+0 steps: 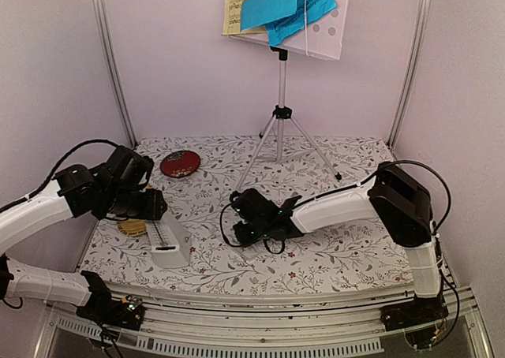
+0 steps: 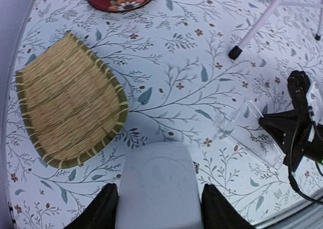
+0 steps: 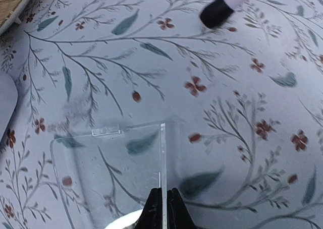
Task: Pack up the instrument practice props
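Note:
The white metronome stands at the near left of the table, next to the bamboo tray; in the top view the metronome shows its scale face. My left gripper is shut on its white body, one black finger against each side. A clear plastic cover lies flat at mid-table, and my right gripper is shut on its thin right edge. The white perforated music-stand desk stands at the back on silver tripod legs and carries blue sheets and pale-yellow sheets.
A yellow woven bamboo tray lies at the left edge of the table. A round red dish sits at the back left. One black tripod foot rests just beyond the clear cover. Walls close in on three sides.

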You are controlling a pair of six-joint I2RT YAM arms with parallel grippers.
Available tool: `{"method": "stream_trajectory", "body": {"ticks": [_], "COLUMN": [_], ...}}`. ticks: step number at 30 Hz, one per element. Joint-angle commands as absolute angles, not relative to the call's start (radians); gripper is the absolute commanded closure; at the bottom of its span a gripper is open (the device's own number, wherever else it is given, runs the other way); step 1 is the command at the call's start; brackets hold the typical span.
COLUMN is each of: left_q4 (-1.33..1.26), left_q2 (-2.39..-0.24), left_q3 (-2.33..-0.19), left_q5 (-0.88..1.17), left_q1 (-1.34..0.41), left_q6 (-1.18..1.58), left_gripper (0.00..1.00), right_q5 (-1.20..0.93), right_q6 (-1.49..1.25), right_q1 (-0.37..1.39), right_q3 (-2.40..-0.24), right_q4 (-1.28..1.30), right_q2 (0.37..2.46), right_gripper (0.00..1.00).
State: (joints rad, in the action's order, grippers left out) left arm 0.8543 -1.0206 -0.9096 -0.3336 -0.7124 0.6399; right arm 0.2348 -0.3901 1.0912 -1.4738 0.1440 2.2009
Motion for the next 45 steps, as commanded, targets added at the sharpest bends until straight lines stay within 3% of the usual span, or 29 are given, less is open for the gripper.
{"method": "stream_trajectory", "body": {"ticks": [1,9,16,36,45], "left_q4": [0.673,0.679,0.681,0.597,0.582], "left_q2": [-1.1,-1.415,-1.626,-1.797,-1.807], "left_q3": [-0.992,-1.272,-1.471,-1.576,-1.578], "left_q5": [-0.226,-0.338,-0.37,-0.302,-0.297], "left_q1": [-0.77,-0.954,-0.999,-0.999,-1.0], "left_q6": [0.546,0.45,0.412,0.362,0.371], "left_gripper": [0.69,0.7,0.71,0.66,0.48], "right_q5": [0.357,0.425,0.416,0.364,0.351], "right_q6": [-0.414,-0.453,-0.471,-0.484,-0.487], "right_q1": [1.087,0.91,0.762,0.734,0.733], "right_q3": [-1.31,-0.952,-0.79,-0.821,-0.812], "right_q4": [0.096,0.111,0.112,0.027,0.006], "right_q2": [1.986,1.648,1.526,1.675,1.724], "right_gripper": [0.98,0.99,0.99,0.99,0.97]}}
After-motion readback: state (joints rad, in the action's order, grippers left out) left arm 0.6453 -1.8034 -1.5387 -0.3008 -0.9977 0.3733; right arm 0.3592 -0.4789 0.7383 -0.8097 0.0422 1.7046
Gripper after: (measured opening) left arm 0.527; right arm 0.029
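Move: The left gripper holds the metronome's top. Its new spot, where the clear case now lies, is about 24 cm right, 6 ahead and 17 below; the tripod's left foot is 18 cm right and 22 ahead, and the woven tray 13 left and 14 ahead. The right gripper pinches the clear case; its free spot lies 25 cm right and 4 ahead, the tripod's right foot 34 right and 24 ahead, the metronome 21 left and 5 back. Swing both hands right together. Lift the clear case some 8 cm with the right gripper while carrying it about 25 cm right, then lower it almost to its starting height. Follow with the left gripper, taking the metronome rightward and a little forward in a low arc into the place the case leaves. Turn both wrists clockwise, roughly 30 degrees, and keep both grips. ##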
